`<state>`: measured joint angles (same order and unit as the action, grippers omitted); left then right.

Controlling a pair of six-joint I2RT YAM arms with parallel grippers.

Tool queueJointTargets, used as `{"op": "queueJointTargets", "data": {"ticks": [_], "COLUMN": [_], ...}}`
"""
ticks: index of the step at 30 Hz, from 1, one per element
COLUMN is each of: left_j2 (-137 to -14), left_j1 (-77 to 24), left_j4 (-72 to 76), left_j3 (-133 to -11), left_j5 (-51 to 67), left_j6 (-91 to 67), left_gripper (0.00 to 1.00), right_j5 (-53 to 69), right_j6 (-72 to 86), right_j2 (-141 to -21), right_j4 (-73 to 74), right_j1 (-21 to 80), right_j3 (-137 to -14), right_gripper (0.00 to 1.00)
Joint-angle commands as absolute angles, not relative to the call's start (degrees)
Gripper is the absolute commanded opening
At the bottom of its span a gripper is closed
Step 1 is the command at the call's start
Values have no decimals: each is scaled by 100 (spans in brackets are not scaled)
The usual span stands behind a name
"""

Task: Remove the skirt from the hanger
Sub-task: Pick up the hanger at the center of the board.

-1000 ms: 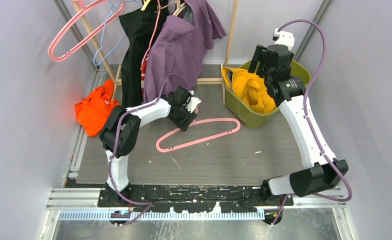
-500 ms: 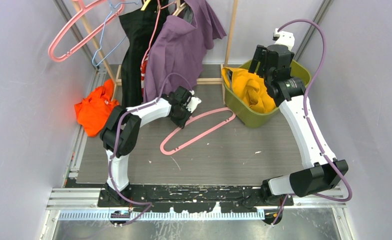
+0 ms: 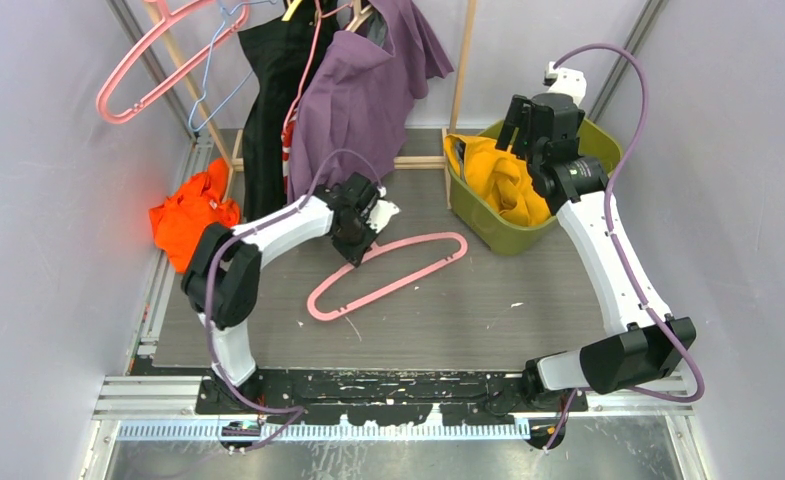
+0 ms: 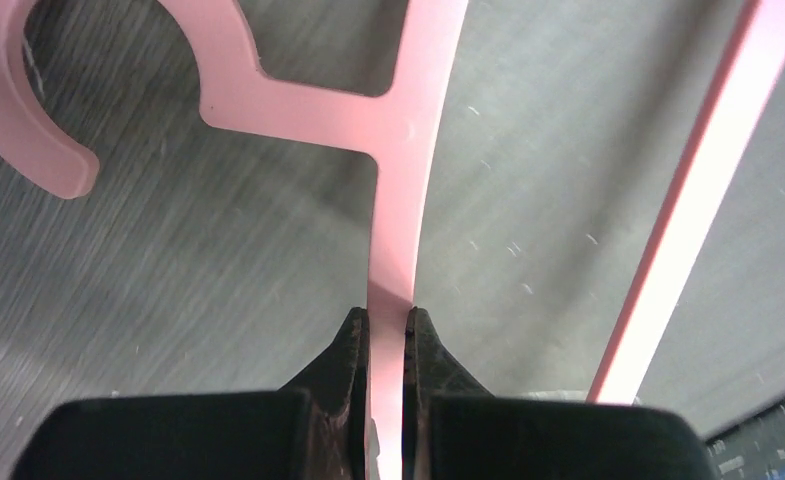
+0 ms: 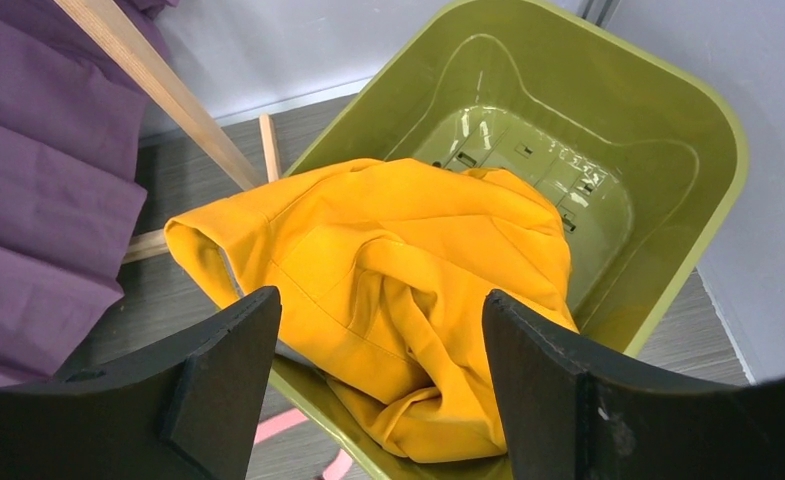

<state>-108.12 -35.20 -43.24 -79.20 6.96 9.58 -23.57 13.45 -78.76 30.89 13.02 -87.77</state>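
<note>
A bare pink hanger point(image 3: 393, 277) is held just above the grey table, and in the left wrist view its flat bar point(image 4: 405, 180) runs straight into the jaws. My left gripper point(image 3: 354, 246) point(image 4: 386, 316) is shut on that bar just below the hook. The yellow skirt point(image 3: 503, 182) point(image 5: 388, 250) lies crumpled in the green bin point(image 3: 600, 148) point(image 5: 668, 100), part of it draped over the near rim. My right gripper point(image 3: 524, 124) point(image 5: 380, 300) hangs open above the skirt, its fingers apart on either side of the cloth and not touching it.
A wooden rack at the back holds a purple garment point(image 3: 358, 100), a black garment point(image 3: 273, 90) and an empty pink hanger point(image 3: 143, 70). An orange-red cloth point(image 3: 193, 215) is heaped at the left edge of the table. The bin stands against the right rack post point(image 3: 461, 70).
My left gripper has shut on the pink hanger and shifted it a little; the hanger's far end swung and its lower loop slid left. The right gripper has hardly moved.
</note>
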Motion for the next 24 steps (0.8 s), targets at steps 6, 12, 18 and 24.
{"op": "queueJointTargets", "data": {"ticks": [6, 12, 18, 24], "left_j2": [-8840, -7885, -7228, -6793], "left_j1": [-4281, -4636, -4676, -4678], "left_j4": [-5369, -5427, -5371, -5333], "left_j3": [-8195, -8264, -8350, -8320], "left_j5": [649, -174, -628, -485], "left_j6": [1313, 1591, 2158, 2743], "left_gripper": [0, 0, 0, 0], "right_j5": [-1483, -971, 132, 1487], "right_j6": [1496, 856, 646, 544], "right_j2": [-7857, -7822, -7787, -7801], "right_j4": [3068, 3449, 4073, 4529], "right_j1": [1408, 2107, 2528, 2934], "right_j3": [-8825, -8861, -9226, -9716], "right_gripper": [74, 74, 75, 75]}}
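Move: The pink hanger is already pinched in the left hand by one shoulder near the hook, just off the board; its middle lies about 7 cm to this hand's right and 3 cm back, at about its height. The purple skirt hangs some 16 cm ahead of the left hand, straight ahead and about 20 cm above. From the open right hand the hanger is about 30 cm left, 14 cm back and 30 cm down; the green basket is 8 cm ahead, level sideways, 26 cm below. The hanger goes up with the left hand, which keeps its pinch and rises about 22 cm, first also drawing back some 6 cm and then edging left, while the wrist swings the fingertips about 30 degrees forward. The right hand, fingers staying open, leaves its place by the basket and sweeps some 16 cm left and 7 cm back towards the hanger, turning about 40 degrees counter-clockwise. ##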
